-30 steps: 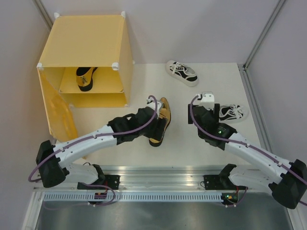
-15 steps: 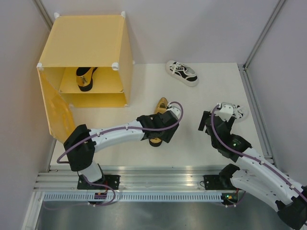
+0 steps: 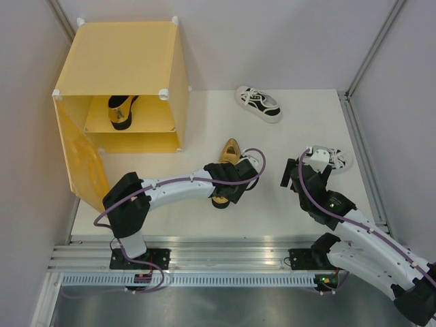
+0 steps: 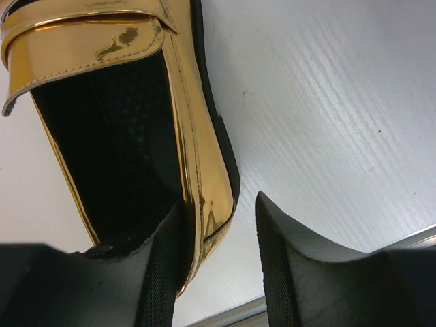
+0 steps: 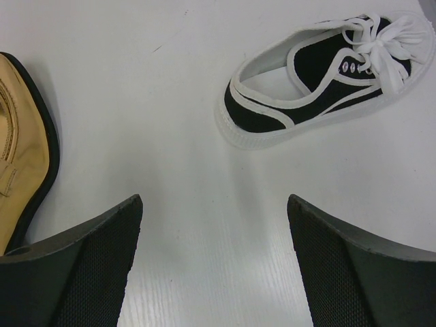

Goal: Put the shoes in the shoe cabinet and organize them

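Note:
A gold loafer (image 3: 231, 151) lies mid-table, toe pointing away. My left gripper (image 3: 229, 189) sits over its heel, closing. In the left wrist view the gold loafer (image 4: 122, 88) has one finger (image 4: 163, 272) inside its black opening against the side wall. The other finger (image 4: 293, 266) is outside, a gap away. A second loafer (image 3: 121, 110) rests on the shoe cabinet's (image 3: 122, 54) shelf. My right gripper (image 3: 312, 165) is open over bare table beside a white sneaker (image 3: 338, 160); the right wrist view shows that sneaker (image 5: 320, 88) ahead of the right gripper (image 5: 214, 201). Another sneaker (image 3: 259, 103) lies at the back.
The cabinet's door (image 3: 83, 160) hangs open toward the near left. White walls close in the table on the left, back and right. The table's metal front rail (image 3: 218, 245) runs just behind both arm bases.
My left arm drew its elbow back and its jaws narrowed around the loafer's heel wall. The right gripper swung right toward the near sneaker, then held still.

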Tool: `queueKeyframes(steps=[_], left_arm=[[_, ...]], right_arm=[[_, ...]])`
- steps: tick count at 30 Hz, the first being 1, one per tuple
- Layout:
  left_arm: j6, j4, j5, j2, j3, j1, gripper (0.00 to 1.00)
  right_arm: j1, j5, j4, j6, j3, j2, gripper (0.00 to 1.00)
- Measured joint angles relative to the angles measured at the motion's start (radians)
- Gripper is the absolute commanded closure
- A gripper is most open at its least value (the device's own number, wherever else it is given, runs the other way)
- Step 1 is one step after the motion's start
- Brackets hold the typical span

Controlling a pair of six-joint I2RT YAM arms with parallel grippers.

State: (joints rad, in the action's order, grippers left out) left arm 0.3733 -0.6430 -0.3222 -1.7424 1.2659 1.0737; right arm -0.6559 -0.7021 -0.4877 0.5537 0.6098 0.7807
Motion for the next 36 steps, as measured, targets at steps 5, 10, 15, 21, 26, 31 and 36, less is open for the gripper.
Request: queueKeyframes(steps=[5, 10, 15, 21, 26, 31, 36], left_arm=[[0.000, -0.013, -0.005, 0.000, 0.002, -0.001, 0.55], [0.000, -0.015, -0.015, 0.000, 0.002, -0.002, 0.60], [0.000, -0.024, -0.016, 0.000, 0.002, -0.011, 0.66], [0.005, -0.018, 0.026, 0.000, 0.003, -0.034, 0.95], [0.008, -0.015, 0.057, 0.003, 0.006, -0.040, 0.98], [0.007, -0.051, 0.060, 0.033, -0.011, -0.046, 0.98], [0.008, -0.140, 0.062, 0.144, -0.056, -0.048, 0.98]], right_arm=[[0.000, 0.008, 0.001, 0.000, 0.000, 0.000, 0.09], [0.000, 0.014, 0.001, 0.000, 0.000, 0.003, 0.09], [0.000, 0.016, 0.002, 0.000, -0.006, 0.003, 0.10], [0.000, 0.017, 0.002, 0.000, -0.015, 0.002, 0.10], [0.000, 0.018, 0.002, 0.000, -0.015, 0.001, 0.10], [0.000, 0.018, 0.002, 0.000, -0.016, -0.001, 0.10], [0.000, 0.018, 0.002, 0.000, -0.016, -0.001, 0.10]])
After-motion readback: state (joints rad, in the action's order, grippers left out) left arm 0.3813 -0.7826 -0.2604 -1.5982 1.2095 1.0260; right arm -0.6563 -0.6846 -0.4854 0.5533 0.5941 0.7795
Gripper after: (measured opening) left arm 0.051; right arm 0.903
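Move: The gold shoe still on the table points its toe away from me; its middle is about 8 cm ahead of my left hand, 1 cm left and 3 cm below. My fingers already straddle the right wall of its heel, one tip inside. The cabinet's open front is some 16 cm farther out than this hand and 31 cm left; the far sneaker is 32 cm ahead, 10 cm right. From my right hand, the gold shoe lies about 20 cm left, 4 cm ahead and 10 cm lower. I keep my left hand almost in place and close its half-open fingers until they pinch the rim of the gold shoe's heel, inner finger against the lining and outer finger on the outside. Keeping that pinch, I then draw it left about 4 cm, with roughly 2 cm each of back and up, the wrist barely turning. ##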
